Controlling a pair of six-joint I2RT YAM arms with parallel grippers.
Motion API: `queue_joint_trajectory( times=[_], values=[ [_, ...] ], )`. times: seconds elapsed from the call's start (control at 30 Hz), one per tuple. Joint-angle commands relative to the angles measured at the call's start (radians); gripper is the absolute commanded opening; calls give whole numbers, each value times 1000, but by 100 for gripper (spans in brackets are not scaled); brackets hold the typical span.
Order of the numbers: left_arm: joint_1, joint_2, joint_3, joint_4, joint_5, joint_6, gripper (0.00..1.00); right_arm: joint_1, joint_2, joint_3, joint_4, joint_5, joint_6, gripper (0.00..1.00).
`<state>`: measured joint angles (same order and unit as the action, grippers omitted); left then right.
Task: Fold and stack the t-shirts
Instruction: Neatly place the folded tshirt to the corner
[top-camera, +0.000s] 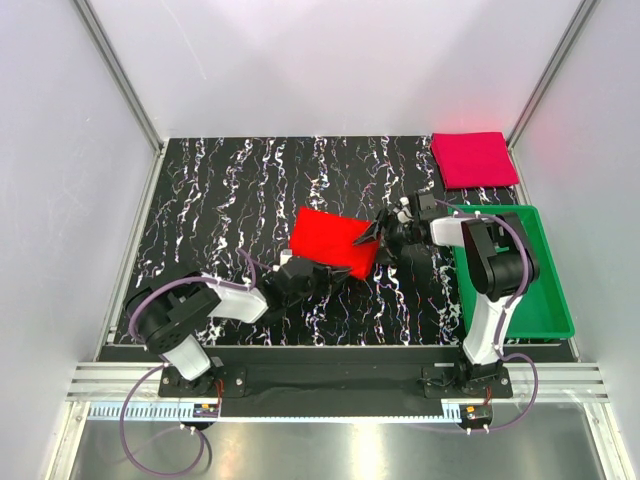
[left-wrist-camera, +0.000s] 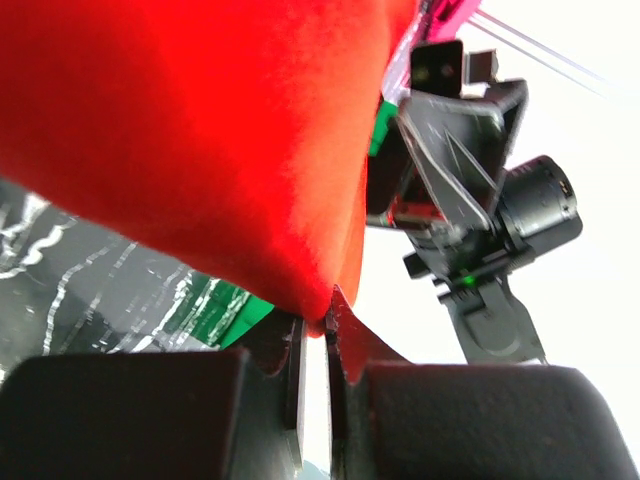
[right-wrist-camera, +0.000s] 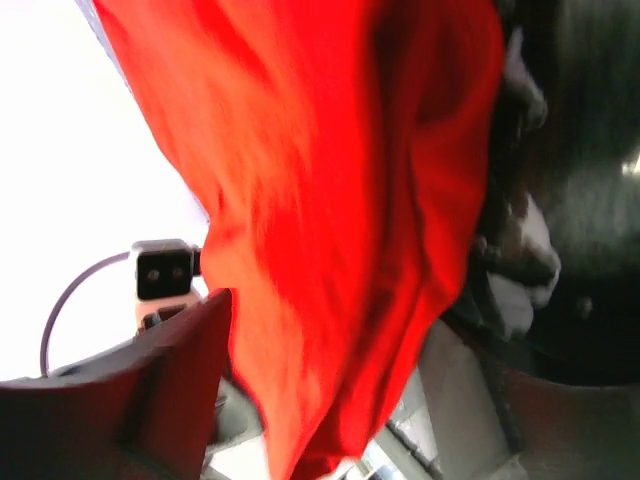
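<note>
The bright red t-shirt (top-camera: 330, 240) is folded into a rough rectangle and held a little above the middle of the table. My left gripper (top-camera: 322, 272) is shut on its near edge; in the left wrist view the jaws pinch the red cloth (left-wrist-camera: 200, 150) at its lowest tip, at my left gripper (left-wrist-camera: 318, 322). My right gripper (top-camera: 376, 238) is closing on the shirt's right corner; red cloth (right-wrist-camera: 330, 200) fills the right wrist view and hangs between its fingers (right-wrist-camera: 175, 385). The darker crimson t-shirt (top-camera: 473, 158) lies folded flat at the back right corner.
A green plastic tray (top-camera: 548, 300) stands at the right edge beside the right arm. The table (top-camera: 220, 200) is black with white marbling and is enclosed by white walls.
</note>
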<state>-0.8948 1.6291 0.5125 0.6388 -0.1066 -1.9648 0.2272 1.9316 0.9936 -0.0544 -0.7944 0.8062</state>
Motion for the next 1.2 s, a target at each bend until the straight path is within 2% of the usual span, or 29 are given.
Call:
queue_joint_trajectory(
  times=[0.0,0.07,0.1,0.23,0.27,0.3,0.33,0.4,0.43,0.47,0.5,0.53,0.57,0.6,0.67,0.7,0.73,0.9,1.03,1.17],
  values=[
    [3,-49,4,58,18,3,0,0,46,-15,151,70,36,68],
    [2,-52,14,47,28,18,0,0,64,-15,210,73,53,61],
    [3,-54,17,38,34,24,0,0,67,-12,228,75,53,49],
    [2,-60,12,25,54,29,2,1,63,8,231,112,5,28],
    [2,-66,14,15,76,33,16,1,53,14,208,125,-11,22],
    [2,-74,20,-4,94,43,26,1,47,34,185,133,-31,17],
    [3,-83,40,-64,102,81,34,0,41,49,154,161,-79,6],
    [13,-121,64,-140,201,156,48,1,14,107,7,184,-139,1],
    [22,-136,105,-234,237,276,49,0,1,132,-52,223,-213,0],
    [49,-165,130,-292,319,349,50,0,-20,192,-194,254,-254,0],
    [63,-182,155,-354,353,497,51,1,-32,218,-261,285,-292,0],
    [79,-202,196,-472,384,571,51,0,-45,246,-325,360,-368,0],
    [108,-245,213,-523,421,643,51,0,-77,270,-429,403,-402,0],
    [126,-270,228,-571,435,776,51,-2,-92,310,-471,446,-433,0],
    [181,-355,251,-697,459,892,51,-2,-115,364,-590,546,-515,0],
    [195,-386,257,-743,453,996,51,-3,-112,432,-628,579,-539,0],
    [221,-414,268,-836,424,1041,52,-5,-105,473,-703,628,-592,0],
    [287,-560,284,-1020,387,1225,52,-11,-8,787,-901,780,-728,0],
    [318,-585,294,-1082,360,1311,54,-22,92,997,-1053,943,-803,0],
    [365,-533,293,-1085,407,1330,54,-37,167,1140,-1068,1032,-913,0]
  ],
)
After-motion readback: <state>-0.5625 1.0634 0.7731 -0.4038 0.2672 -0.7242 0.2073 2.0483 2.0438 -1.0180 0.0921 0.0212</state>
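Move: My left hand still pinches the raised near edge of the red t-shirt, whose middle lies about 7 cm ahead of that hand, 2 cm left and some 4 cm lower. From my open right hand, at its right edge, the red t-shirt's middle is about 7 cm left and 1 cm back, slightly lower. The pink folded t-shirt lies roughly 18 cm ahead and 24 cm right of my right hand, the green bin about 31 cm right and 7 cm back, both some 2 cm below. I dip my right hand about 2 cm while easing forward and close its fingers on the red t-shirt's right side, as my left fingers open and let go; then the left backs off left and up, some 12 cm clear. Keeping its pinch, my right hand lifts some 15 cm and swings forward and right towards the pink t-shirt, its fingers turning from leftward to point down, about 60 degrees. ##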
